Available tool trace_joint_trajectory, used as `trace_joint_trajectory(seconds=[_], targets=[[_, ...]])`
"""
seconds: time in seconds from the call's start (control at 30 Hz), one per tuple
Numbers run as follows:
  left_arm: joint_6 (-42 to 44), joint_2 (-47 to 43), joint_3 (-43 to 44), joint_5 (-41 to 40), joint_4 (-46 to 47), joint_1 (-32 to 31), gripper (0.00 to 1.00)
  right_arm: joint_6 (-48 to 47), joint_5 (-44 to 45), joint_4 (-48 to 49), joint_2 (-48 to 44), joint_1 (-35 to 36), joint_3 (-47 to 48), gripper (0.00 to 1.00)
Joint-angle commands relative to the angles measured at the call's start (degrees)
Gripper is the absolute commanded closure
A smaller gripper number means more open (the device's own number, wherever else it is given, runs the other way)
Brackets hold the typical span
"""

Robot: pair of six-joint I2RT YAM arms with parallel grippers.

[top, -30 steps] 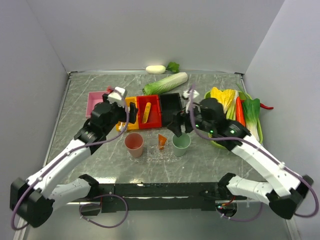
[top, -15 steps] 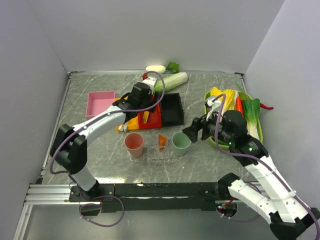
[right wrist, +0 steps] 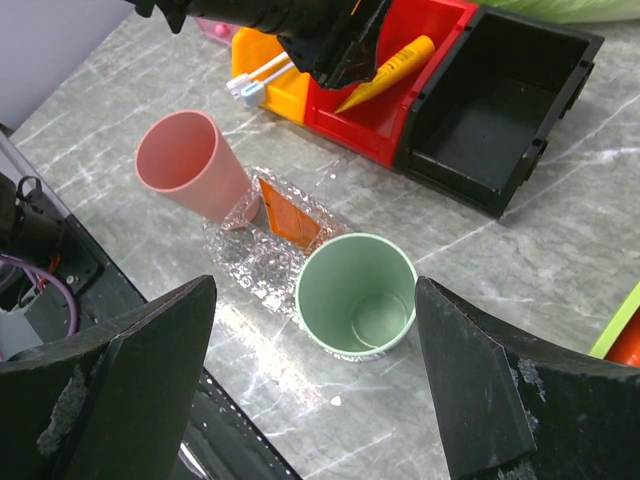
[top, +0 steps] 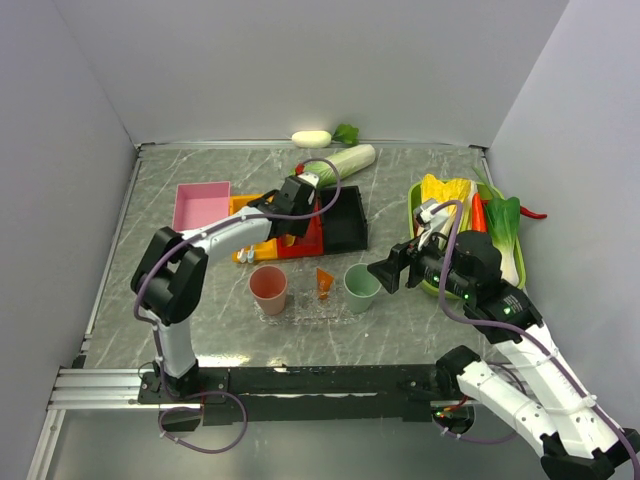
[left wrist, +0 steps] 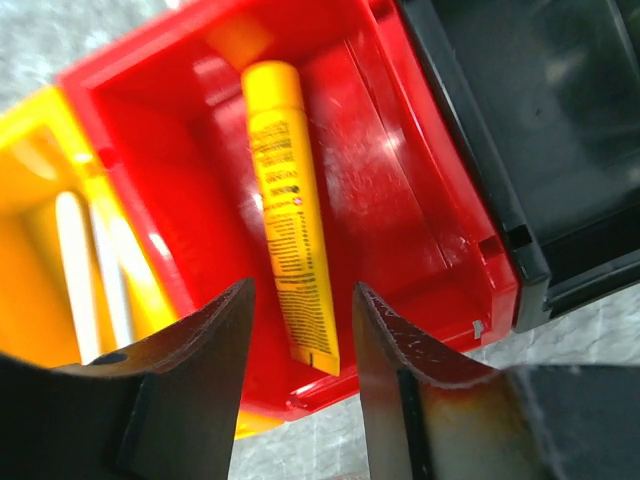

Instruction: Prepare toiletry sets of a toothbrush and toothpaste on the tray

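Observation:
A yellow toothpaste [left wrist: 290,230] tube lies in the red bin [left wrist: 400,230]. My left gripper [left wrist: 302,290] hangs over it, open, its two fingers either side of the tube's flat end with a gap on both sides. Two white toothbrushes [left wrist: 75,260] lie in the yellow bin [top: 245,215] beside it. The clear tray [top: 305,308] holds an orange toothpaste [top: 324,283] tube between a pink cup [top: 268,289] and a green cup [top: 362,287]. My right gripper [top: 385,272] is open wide and empty, just right of and above the green cup [right wrist: 357,290].
A black bin [top: 343,215] adjoins the red bin on the right and a pink bin [top: 202,205] sits at the left. A cabbage [top: 335,165] and a white radish [top: 311,139] lie at the back. A green vegetable tray [top: 517,272] stands at the right edge.
My left gripper has swung right from the yellow bin to over the red bin, and its jaws have narrowed. The right gripper has drawn back to the right of the green cup.

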Motion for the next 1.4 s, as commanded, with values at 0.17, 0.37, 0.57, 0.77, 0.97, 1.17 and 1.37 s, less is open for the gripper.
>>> trace_joint_trajectory(seconds=[0.17,0.37,0.57,0.77,0.97,1.17,1.37], targets=[[2.46,3.42,0.14,2.21,0.43,-0.29,0.51,-0.37,-0.85,2.54,-0.89,-0.52,0.23,0.12],[2.98,4.92,-0.39,2.56,0.7,-0.47,0.56,-0.45,-0.41,2.63,-0.62,-0.43,0.14,0.12],[2.55,6.15,-0.3,0.98,0.26,-0.73,0.67,-0.54,-0.41,2.63,-0.45,-0.61,0.14,0.12],[2.46,6.85,-0.04,-0.43,-0.62,-1.17,0.62,-0.54,-0.15,2.63,-0.45,-0.69,0.05,0.12],[3.16,7.82,-0.48,-1.22,-0.27,-1.52,0.61,-0.45,-0.15,2.63,-0.54,-0.78,0.05,0.12],[3.86,7.74,-0.74,-2.98,0.17,-2.05,0.8,-0.45,0.47,2.45,-0.8,-0.78,0.05,0.12],[3.69,4.66,-0.39,-3.42,0.96,-2.76,0.99,-0.54,0.82,2.28,-0.71,-0.87,0.23,0.12]])
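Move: The yellow toothpaste tube in the red bin has its middle about 3 cm ahead of the left hand and 7 cm below, straight ahead, its tail toward the robot. The toothbrushes in the yellow bin lie some 10 cm to the left and level, the black bin about 12 cm to the right and 2 cm ahead, the pink cup roughly 14 cm back and 6 cm left. From the right hand the tube is some 19 cm ahead, 20 cm left and 25 cm below. The yellow toothpaste tube's flat tail end is taken between the left fingertips: the half-open left hand sinks about 5 cm into the red bin, quickly at first and then easing, with only a small roll that lifts its left side. It narrows its fingers on the way, then stays nearly in place and closes them almost fully, pinching the tube near its tail. ##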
